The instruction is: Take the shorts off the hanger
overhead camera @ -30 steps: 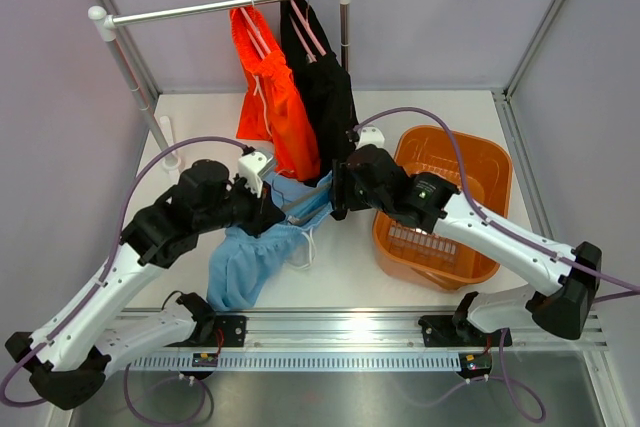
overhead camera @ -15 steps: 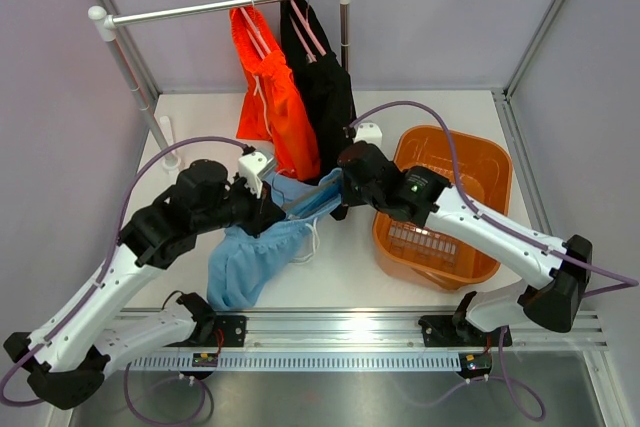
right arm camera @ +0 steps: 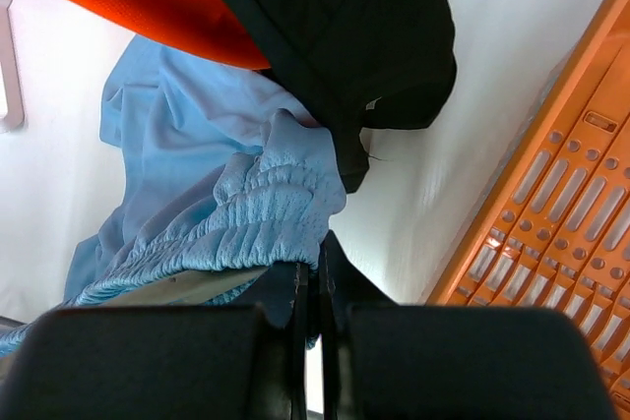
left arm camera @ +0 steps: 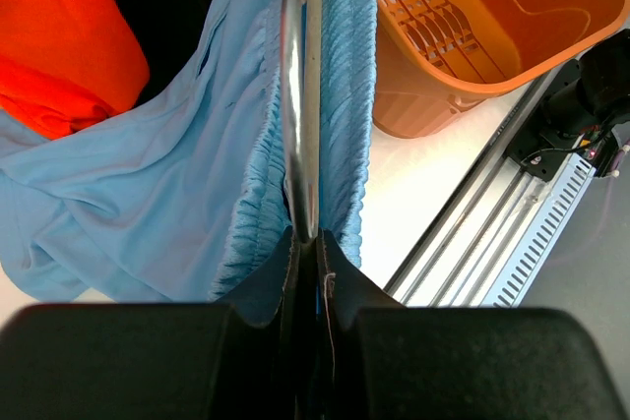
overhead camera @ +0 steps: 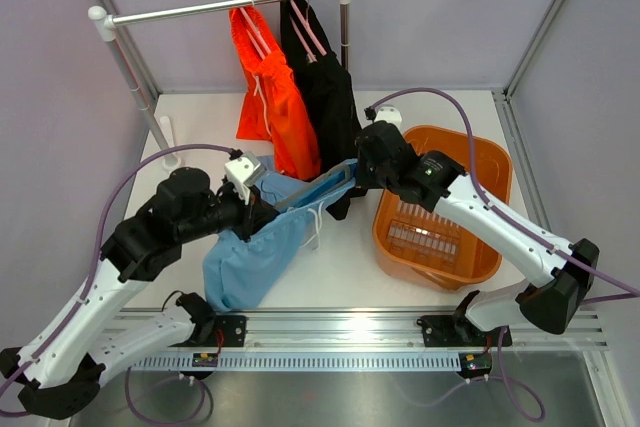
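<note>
The light blue shorts (overhead camera: 250, 259) are off the rail and stretched low over the table between my two grippers. My left gripper (overhead camera: 268, 210) is shut on the metal hook of their hanger (left arm camera: 295, 95), with blue fabric bunched on both sides of the hook. My right gripper (overhead camera: 358, 173) is shut on the gathered waistband of the blue shorts (right arm camera: 266, 209), and a pale hanger bar (right arm camera: 177, 287) pokes out under the fabric. The orange shorts (overhead camera: 268, 97) and black shorts (overhead camera: 325, 97) hang on pink hangers from the rail (overhead camera: 220, 8).
An orange slotted basket (overhead camera: 484, 162) stands on the table at the right, close under my right arm. The rail's posts rise at the back left (overhead camera: 130, 72) and back centre. Grey walls close in both sides.
My right gripper has shut on the blue waistband and pulled it to the right. The left gripper stayed about where it was, so the blue shorts are stretched out.
</note>
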`<state>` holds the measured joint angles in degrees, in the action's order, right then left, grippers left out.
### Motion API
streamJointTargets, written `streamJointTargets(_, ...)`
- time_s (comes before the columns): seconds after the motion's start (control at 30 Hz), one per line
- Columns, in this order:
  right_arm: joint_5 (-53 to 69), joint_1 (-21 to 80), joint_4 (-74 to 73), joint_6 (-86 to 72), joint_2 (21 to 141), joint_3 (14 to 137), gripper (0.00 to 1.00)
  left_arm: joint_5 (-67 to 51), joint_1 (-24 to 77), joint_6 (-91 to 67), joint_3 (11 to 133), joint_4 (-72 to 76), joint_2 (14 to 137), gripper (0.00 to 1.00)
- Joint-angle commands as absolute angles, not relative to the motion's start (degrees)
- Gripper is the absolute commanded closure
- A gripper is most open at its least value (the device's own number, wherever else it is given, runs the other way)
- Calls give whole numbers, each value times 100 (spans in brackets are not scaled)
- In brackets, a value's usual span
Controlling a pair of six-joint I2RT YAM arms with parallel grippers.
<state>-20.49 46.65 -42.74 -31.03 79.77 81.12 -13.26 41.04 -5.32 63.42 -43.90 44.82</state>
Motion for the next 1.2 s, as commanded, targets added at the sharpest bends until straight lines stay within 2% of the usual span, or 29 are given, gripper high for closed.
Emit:
streamJointTargets(0.0, -2594, 4333, -4333, -2856, 7901, 8315, 100, -1468, 4148, -395, 6539, -4615, 4140, 100)
streamJointTargets(0.2, -1986, 4491, -4131, -3005, 7656, 8034, 100, -959, 4148, -747, 6443, -3912, 3920, 100)
streamJointTargets(0.53, -2267, 5993, -4140, -3278, 7620, 7972, 100, -10, 4148, -1590, 6284, -2585, 3674, 100)
streamJointTargets(0.77, -2715, 7083, -4350, -3498, 7892, 8060, 100, 1194, 4148, -1854, 6442, -2058, 3858, 100)
streamJointTargets(1.03, -3076, 8207, -4702, -3735, 7901, 8077, 100, 2652, 4148, -1741, 6399, -1311, 3990, 100)
streamJointTargets(1.17, -3269, 8586, -5036, -3955, 7884, 8086, 100, 2952, 4148, -1495, 6547, -1116, 4156, 100)
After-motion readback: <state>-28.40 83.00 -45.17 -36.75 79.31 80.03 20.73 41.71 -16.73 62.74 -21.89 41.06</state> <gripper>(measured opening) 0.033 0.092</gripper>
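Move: The left hand holds the hook end of the hanger that runs into the blue shorts; the right holds their waistband, some 7 cm ahead of the left hand, 19 cm right and 6 cm lower. The shorts' middle is about 20 cm left of the right hand, 12 cm back and 10 cm down. The black shorts hang roughly 5 cm ahead and 4 cm left of the right hand; the orange basket's middle is 14 cm right, 4 cm back and 15 cm down. Keeping the waistband pinched, the right hand drags the blue shorts back about 18 cm and left some 11, away from the basket and black shorts, turning roughly 25 degrees counter-clockwise. The left hand keeps its grip on the hanger, first lifting it, then carrying it forward and left as well, about 10 cm up in all, while its fingers swing counter-clockwise from pointing right and down to pointing forward and nearly level. ##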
